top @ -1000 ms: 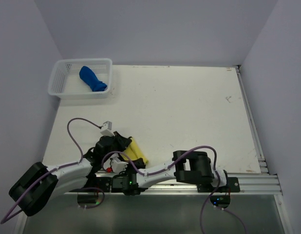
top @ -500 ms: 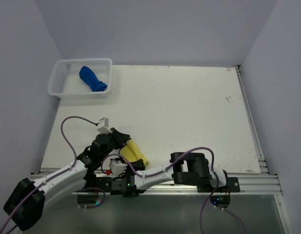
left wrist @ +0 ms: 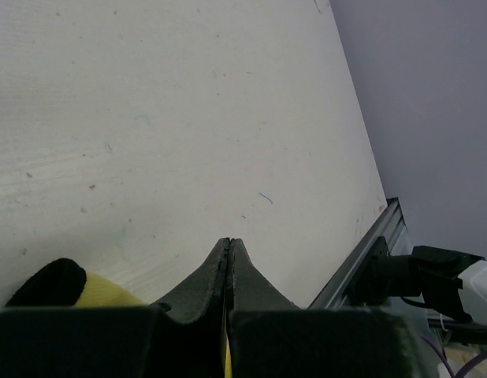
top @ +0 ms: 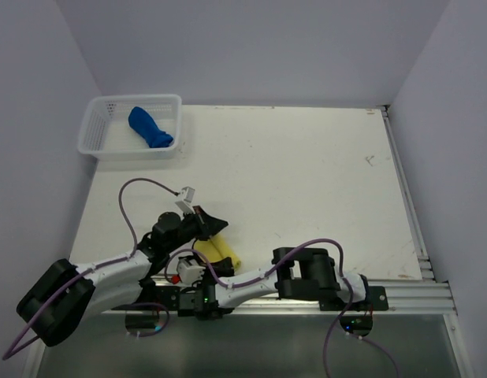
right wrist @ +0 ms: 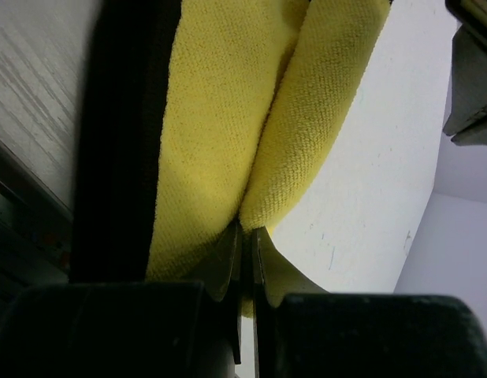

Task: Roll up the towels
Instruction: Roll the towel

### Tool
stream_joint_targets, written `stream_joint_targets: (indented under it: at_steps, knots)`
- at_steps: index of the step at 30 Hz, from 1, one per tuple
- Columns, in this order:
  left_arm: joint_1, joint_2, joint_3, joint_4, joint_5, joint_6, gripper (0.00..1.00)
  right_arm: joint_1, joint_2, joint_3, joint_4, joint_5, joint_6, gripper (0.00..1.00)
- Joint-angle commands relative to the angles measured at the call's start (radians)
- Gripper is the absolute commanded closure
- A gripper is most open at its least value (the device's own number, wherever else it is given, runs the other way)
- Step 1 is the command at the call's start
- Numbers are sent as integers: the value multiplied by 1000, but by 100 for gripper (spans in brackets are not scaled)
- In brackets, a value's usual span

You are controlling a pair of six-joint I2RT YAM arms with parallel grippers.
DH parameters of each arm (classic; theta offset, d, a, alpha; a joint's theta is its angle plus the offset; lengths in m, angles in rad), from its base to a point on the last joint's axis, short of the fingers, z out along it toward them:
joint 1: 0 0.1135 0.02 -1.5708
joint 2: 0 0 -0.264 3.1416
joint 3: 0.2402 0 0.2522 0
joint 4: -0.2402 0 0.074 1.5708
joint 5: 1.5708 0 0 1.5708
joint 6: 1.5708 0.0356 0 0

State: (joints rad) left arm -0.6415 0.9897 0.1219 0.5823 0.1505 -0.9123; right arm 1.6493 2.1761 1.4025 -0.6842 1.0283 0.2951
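The yellow towel (top: pixel 217 250) lies rolled into two thick lobes at the near left of the table; up close it fills the right wrist view (right wrist: pixel 228 118), its black edging on the left. My right gripper (top: pixel 194 264) is shut, its tips (right wrist: pixel 245 230) pinching the towel at the crease between the two lobes. My left gripper (top: pixel 219 225) hovers just beyond the roll, pointing right, fingers pressed together (left wrist: pixel 228 241); a bit of the yellow towel (left wrist: pixel 102 291) shows below it. The blue towel (top: pixel 151 127) lies bunched in the basket.
A white mesh basket (top: pixel 100 140) stands at the far left corner of the table. A metal rail (top: pixel 401 295) runs along the near edge, also seen in the left wrist view (left wrist: pixel 362 260). Walls close in on the left, back and right.
My left gripper opened slightly, then shut, and swung up and to the right off the yellow roll's left end. The right gripper stayed shut at the roll.
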Motion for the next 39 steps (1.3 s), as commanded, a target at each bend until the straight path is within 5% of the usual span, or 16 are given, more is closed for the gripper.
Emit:
stream_joint_targets:
  at_steps: [1,8,17,26,31,39]
  knots:
    - [2,82,-2,209,103,38,100,6,47,21,-23,-74,42,100]
    - [-4,265,-62,293,77,9,100,6,37,12,-20,-71,45,100]
    - [-32,274,-169,263,-57,-77,100,6,8,9,-15,-70,73,100]
    - [-49,265,-189,180,-147,-146,100,3,-177,-63,20,-114,205,75]
    - [-64,195,-174,39,-279,-191,100,3,-257,-100,15,-154,269,71]
    - [-102,214,-150,25,-302,-192,100,-5,-427,-180,50,-221,335,65]
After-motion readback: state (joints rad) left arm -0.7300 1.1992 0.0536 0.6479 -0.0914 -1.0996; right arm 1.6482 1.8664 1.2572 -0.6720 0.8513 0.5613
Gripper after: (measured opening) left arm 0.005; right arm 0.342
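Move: The far end of the yellow towel's rolled strip lies about 7 cm below the left gripper, roughly 2 cm back and 2 cm to its left; the strip's near end is some 11 cm back and 2 cm right. The flat, black-edged part lies about 8 cm back and 5 cm left. The right gripper still pinches that near end; from it the far end is some 9 cm ahead and 5 cm left, the flat part about 3 cm ahead and 7 cm left. Bring the shut left gripper down about 7 cm onto the far end of the rolled strip, first slightly back, and keep it low there, finally easing 2 cm left as the fingers tip down. Hold the right pinch until the left is down, then open partway, let go of the near end and lift some 4 cm, drawing back about 2.5 cm and rolling its left side up about 20 degrees. ##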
